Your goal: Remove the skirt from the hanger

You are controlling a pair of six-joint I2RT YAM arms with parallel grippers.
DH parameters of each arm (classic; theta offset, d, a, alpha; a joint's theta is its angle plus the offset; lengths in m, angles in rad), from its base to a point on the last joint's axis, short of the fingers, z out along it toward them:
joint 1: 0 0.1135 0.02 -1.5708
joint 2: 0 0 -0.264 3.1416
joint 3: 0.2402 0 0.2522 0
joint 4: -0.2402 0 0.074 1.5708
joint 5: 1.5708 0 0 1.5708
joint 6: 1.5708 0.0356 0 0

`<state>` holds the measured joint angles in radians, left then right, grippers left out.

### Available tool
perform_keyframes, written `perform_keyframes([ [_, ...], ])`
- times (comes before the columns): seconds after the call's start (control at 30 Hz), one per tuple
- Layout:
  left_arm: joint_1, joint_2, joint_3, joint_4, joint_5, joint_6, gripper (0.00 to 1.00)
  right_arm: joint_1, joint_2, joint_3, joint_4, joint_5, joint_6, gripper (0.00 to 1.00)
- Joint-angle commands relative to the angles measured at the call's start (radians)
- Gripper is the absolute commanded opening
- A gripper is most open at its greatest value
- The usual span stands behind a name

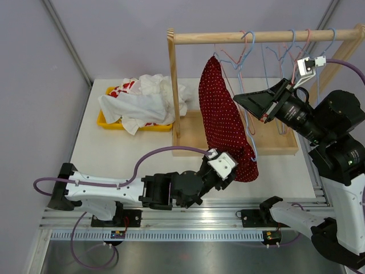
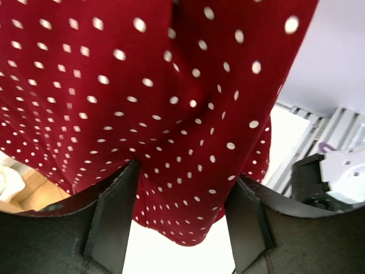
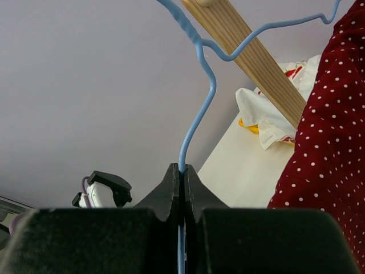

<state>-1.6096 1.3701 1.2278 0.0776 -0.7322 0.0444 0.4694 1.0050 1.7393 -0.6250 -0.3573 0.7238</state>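
A dark red skirt (image 1: 224, 120) with white dots hangs from a blue wire hanger (image 3: 197, 85) on the wooden rail (image 1: 256, 36). My right gripper (image 1: 238, 99) reaches in from the right beside the skirt's upper part. In the right wrist view that gripper (image 3: 182, 169) is shut on the hanger's blue wire. My left gripper (image 1: 235, 173) sits low at the skirt's bottom edge. In the left wrist view the skirt (image 2: 142, 85) fills the frame, and its hem droops between the jaws of the left gripper (image 2: 185, 174), which stand apart on either side of the cloth.
Several empty wire hangers (image 1: 285, 54) hang further right on the rail. The rack's wooden base (image 1: 274, 142) lies under the skirt, with its post (image 1: 173, 85) at the left. A yellow bin (image 1: 105, 121) heaped with white clothes (image 1: 148, 103) stands at the back left.
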Motion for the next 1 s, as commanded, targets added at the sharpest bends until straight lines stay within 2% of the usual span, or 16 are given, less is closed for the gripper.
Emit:
perform_keyframes([
  [0.0,-0.001,-0.059,-0.008,0.076,0.034,-0.009,0.53,0.006,-0.019,0.022,0.087,-0.003,-0.004,0.00],
  [0.1,-0.001,-0.059,-0.005,0.067,0.048,-0.015,0.51,0.008,-0.020,0.016,0.094,-0.003,-0.004,0.00],
  [0.23,-0.003,-0.083,0.004,0.015,0.114,-0.040,0.62,0.006,-0.017,0.029,0.073,0.012,-0.018,0.00],
  [0.33,-0.004,-0.111,-0.026,0.019,0.122,-0.086,0.62,0.006,-0.011,0.045,0.064,0.015,-0.029,0.00],
  [0.67,-0.004,-0.120,-0.048,0.044,0.113,-0.080,0.64,0.008,-0.020,0.022,0.087,0.011,-0.012,0.00],
  [0.73,-0.004,-0.120,-0.048,0.057,0.111,-0.072,0.58,0.006,-0.023,0.019,0.087,0.008,-0.011,0.00],
  [0.8,-0.004,-0.114,-0.051,0.073,0.106,-0.066,0.42,0.006,-0.025,0.016,0.087,0.008,-0.007,0.00],
  [0.83,-0.003,-0.111,-0.054,0.094,0.105,-0.057,0.17,0.006,-0.028,0.009,0.093,0.006,-0.006,0.00],
  [0.87,-0.001,-0.108,-0.051,0.102,0.099,-0.054,0.05,0.006,-0.031,0.006,0.094,0.007,-0.004,0.00],
  [0.9,0.000,-0.100,-0.038,0.099,0.090,-0.055,0.00,0.006,-0.031,0.003,0.097,0.008,-0.004,0.00],
  [0.97,0.002,-0.085,-0.028,0.074,0.094,-0.064,0.00,0.006,-0.031,0.000,0.099,0.011,-0.004,0.00],
])
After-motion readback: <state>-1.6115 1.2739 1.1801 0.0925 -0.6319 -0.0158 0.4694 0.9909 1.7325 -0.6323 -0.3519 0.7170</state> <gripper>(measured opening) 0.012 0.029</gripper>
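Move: The left hand, half open, already has the near, lower edge of the dotted red skirt between its fingers; the skirt's middle is about 12 cm ahead, hardly to either side and 3 cm higher. The blue hanger's middle is some 12 cm ahead, 4 cm right and 15 cm above this hand; the filled yellow tray is about 33 cm ahead, 33 cm left and 32 cm below it. From the right hand the skirt's middle hangs roughly 15 cm below, 2 cm left, level fore and aft. The left fingers shut fully on a fold of the skirt's near, lower edge and pinch it, after the hand has eased up about 2 cm, back about 1.5 cm and slightly left, its wrist turning some 5 degrees clockwise. The right hand stays in place with its fingers closed on the blue hanger's wire, holding the hanger steady. ##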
